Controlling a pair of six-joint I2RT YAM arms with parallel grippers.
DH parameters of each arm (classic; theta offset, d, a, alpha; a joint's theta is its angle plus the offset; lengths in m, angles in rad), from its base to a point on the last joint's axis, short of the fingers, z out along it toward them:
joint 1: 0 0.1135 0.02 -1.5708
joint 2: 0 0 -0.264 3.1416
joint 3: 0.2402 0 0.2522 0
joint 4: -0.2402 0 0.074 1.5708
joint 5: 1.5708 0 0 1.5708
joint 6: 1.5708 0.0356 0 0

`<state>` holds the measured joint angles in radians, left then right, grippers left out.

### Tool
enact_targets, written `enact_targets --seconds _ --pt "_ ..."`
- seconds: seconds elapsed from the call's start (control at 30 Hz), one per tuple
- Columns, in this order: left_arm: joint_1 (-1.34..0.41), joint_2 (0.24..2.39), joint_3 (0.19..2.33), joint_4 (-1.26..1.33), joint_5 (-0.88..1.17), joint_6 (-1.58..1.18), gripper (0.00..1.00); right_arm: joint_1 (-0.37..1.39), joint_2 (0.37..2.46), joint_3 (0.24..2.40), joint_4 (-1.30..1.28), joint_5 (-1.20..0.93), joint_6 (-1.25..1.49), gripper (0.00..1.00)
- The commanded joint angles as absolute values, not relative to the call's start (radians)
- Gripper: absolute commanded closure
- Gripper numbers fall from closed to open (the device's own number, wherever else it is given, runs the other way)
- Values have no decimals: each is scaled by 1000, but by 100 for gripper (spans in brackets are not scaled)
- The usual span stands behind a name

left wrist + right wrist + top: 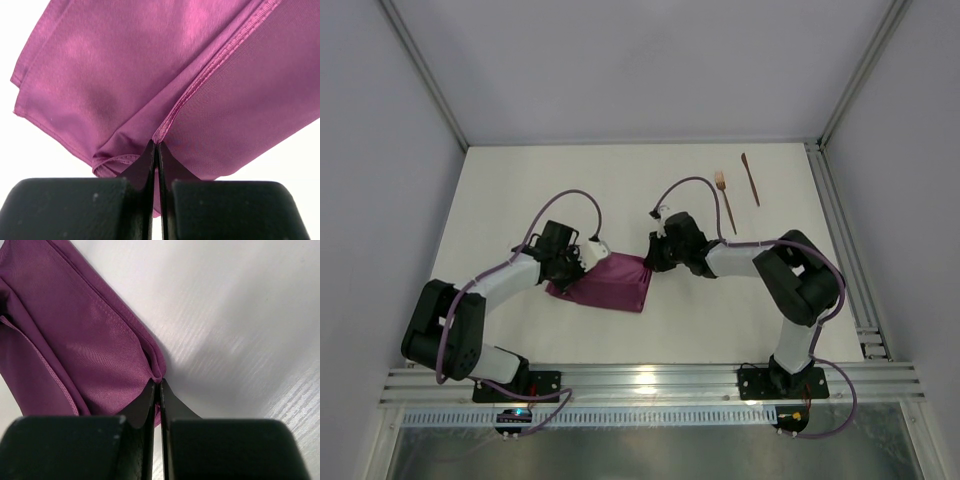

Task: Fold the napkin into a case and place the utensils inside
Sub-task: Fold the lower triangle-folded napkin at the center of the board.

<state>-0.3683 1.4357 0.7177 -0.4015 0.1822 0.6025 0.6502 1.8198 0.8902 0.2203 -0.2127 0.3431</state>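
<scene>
The magenta napkin (610, 285) lies partly folded in the middle of the table. My left gripper (588, 252) is shut on a hemmed edge of it at its upper left; in the left wrist view the gripper (156, 144) pinches the hem of the napkin (150, 75). My right gripper (650, 262) is shut on the cloth's upper right corner; in the right wrist view the gripper (156, 382) bites the folded edge of the napkin (75, 340). The copper fork (724, 196) and knife (750, 178) lie at the back right, apart from both grippers.
A metal rail (840, 240) runs along the table's right side and another (640, 382) along the near edge by the arm bases. Grey walls enclose the white table (570, 190).
</scene>
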Motion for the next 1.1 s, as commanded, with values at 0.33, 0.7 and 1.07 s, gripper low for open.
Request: enact_targets --seconds 0.33,0.7,1.07 --pt "-367 1411 741 -460 135 591 100 614 1778 848 295 -278 299 96" --pt "-368 1443 796 -448 207 592 97 615 1770 862 293 -321 287 92" --pt "-370 1482 799 -443 199 603 96 614 1678 865 206 -267 250 59"
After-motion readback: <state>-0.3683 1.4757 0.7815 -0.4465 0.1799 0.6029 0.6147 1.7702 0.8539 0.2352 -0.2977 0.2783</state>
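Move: The right fingers already pinch the napkin's far right corner, right at the hand point. The napkin's near right corner lies some 11 cm back and 1 cm left, about 1 cm below, and the fork about 15 cm ahead and 17 cm to the right, 2 cm below. From the left hand, which still pinches the fold, the far right corner lies about 17 cm right and 4 cm ahead. Right fingers ease the corner under 1 cm right, then open and rise 1 cm; left ones stay shut. ##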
